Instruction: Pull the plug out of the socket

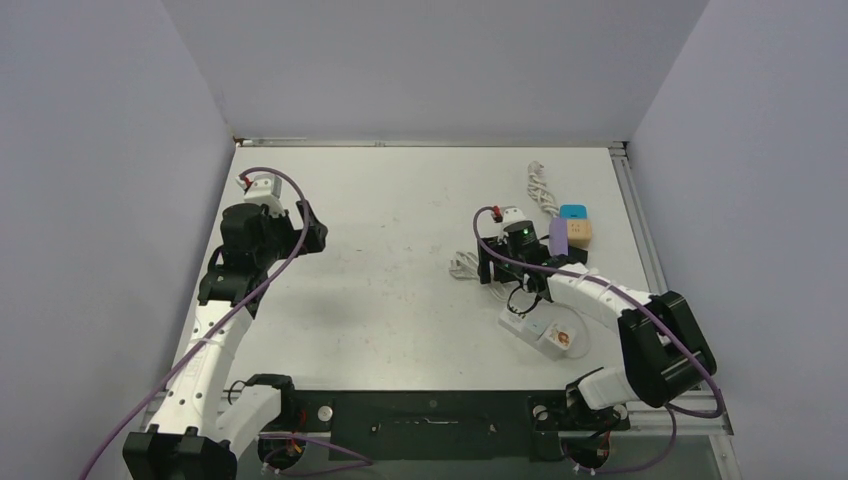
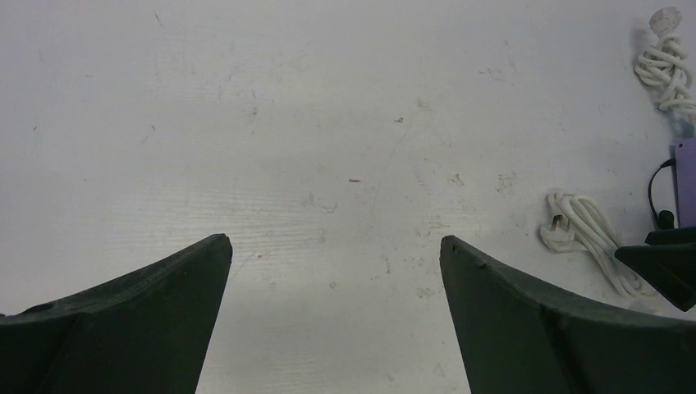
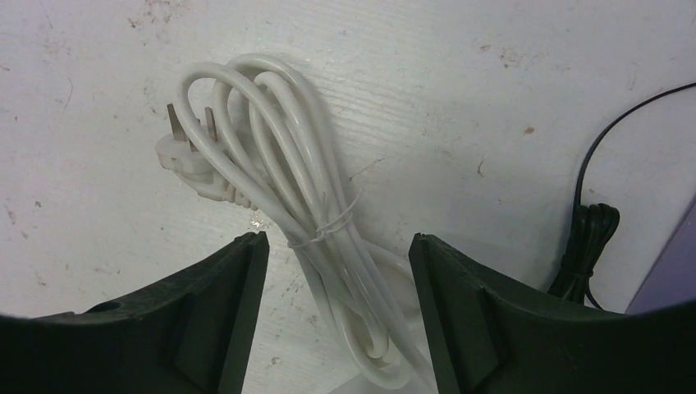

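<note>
The socket is a white power strip lying by the right arm's forearm. A thin black cord loops at its far end; I cannot make out the plug itself. My right gripper hangs low over a tied bundle of white cable, whose bare pronged plug lies free on the table. In the right wrist view the right gripper is open, its jaws either side of the bundle with gaps on both sides. My left gripper is open and empty over bare table, far to the left.
A second white cable coil lies at the back right. Beside it are a purple box, a blue block and a tan block. A bundled black cord lies right of the right fingers. Walls close off both sides.
</note>
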`<state>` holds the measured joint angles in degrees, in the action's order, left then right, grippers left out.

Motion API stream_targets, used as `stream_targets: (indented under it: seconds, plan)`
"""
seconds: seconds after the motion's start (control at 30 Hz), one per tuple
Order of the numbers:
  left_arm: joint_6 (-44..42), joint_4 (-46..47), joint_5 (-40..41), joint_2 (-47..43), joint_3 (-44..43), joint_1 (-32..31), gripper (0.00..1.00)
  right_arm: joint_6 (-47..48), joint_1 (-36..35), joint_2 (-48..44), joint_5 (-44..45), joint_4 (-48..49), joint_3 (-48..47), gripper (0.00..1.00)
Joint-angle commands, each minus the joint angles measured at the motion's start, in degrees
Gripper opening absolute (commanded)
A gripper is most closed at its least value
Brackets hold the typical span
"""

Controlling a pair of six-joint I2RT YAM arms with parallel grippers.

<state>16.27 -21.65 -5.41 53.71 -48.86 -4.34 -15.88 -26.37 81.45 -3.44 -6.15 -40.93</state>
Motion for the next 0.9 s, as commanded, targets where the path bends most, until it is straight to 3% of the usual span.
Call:
stream_targets:
  seconds: [0.0,0.13,0.27,0.6,0.87]
  plan:
    - [-0.28,2.49,-1.77,0.28,-0.35,0.03,0.96,2.66,-0.68,1.12,-3.13,0.69,-2.25,0.63]
    - [-0.36,1.62,-1.95,0.7,-1.06,0.03,0.96,4.15,-0.92,2.72,-4.5,0.7,-2.46,0.5]
    - [-0.54,1.61,-1.81,0.75,-0.93,0.04,0.96,5.64,-1.58,4.65,-6.66,1.02,-2.95,0.47]
    - [-0.63,1.69,-2.24,1.22,-0.82,0.03,0.96,4.61,-6.96,7.07,-7.81,4.97,-3.56,0.14]
    - [-0.54,1.9,-2.73,1.25,-0.73,0.03,0.96,-0.48,-19.24,15.5,-5.68,14.71,-9.84,0.06]
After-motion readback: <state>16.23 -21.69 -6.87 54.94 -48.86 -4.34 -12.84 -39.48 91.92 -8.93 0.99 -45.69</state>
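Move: The coiled white cable lies between the right hand's open fingers, its middle about 1 cm back, 1 cm left and 2 cm below. Its own plug is some 6 cm left and 1 cm ahead; the power strip sits roughly 10 cm back and 8 cm right, the black cord about 3 cm ahead and 9 cm right. From the left hand the coil is some 31 cm right, 2 cm back and 19 cm lower. The right hand sinks about 2 cm over the coiled white cable while easing slightly left and back, and its partly open fingers close on the bundle just behind the tie, pinching it. With the cable pinched, it then sweeps left at growing speed, about 10 cm left in all and some 3 cm back towards the base, turning roughly 20 degrees counter-clockwise and dragging the coil along low over the table. ##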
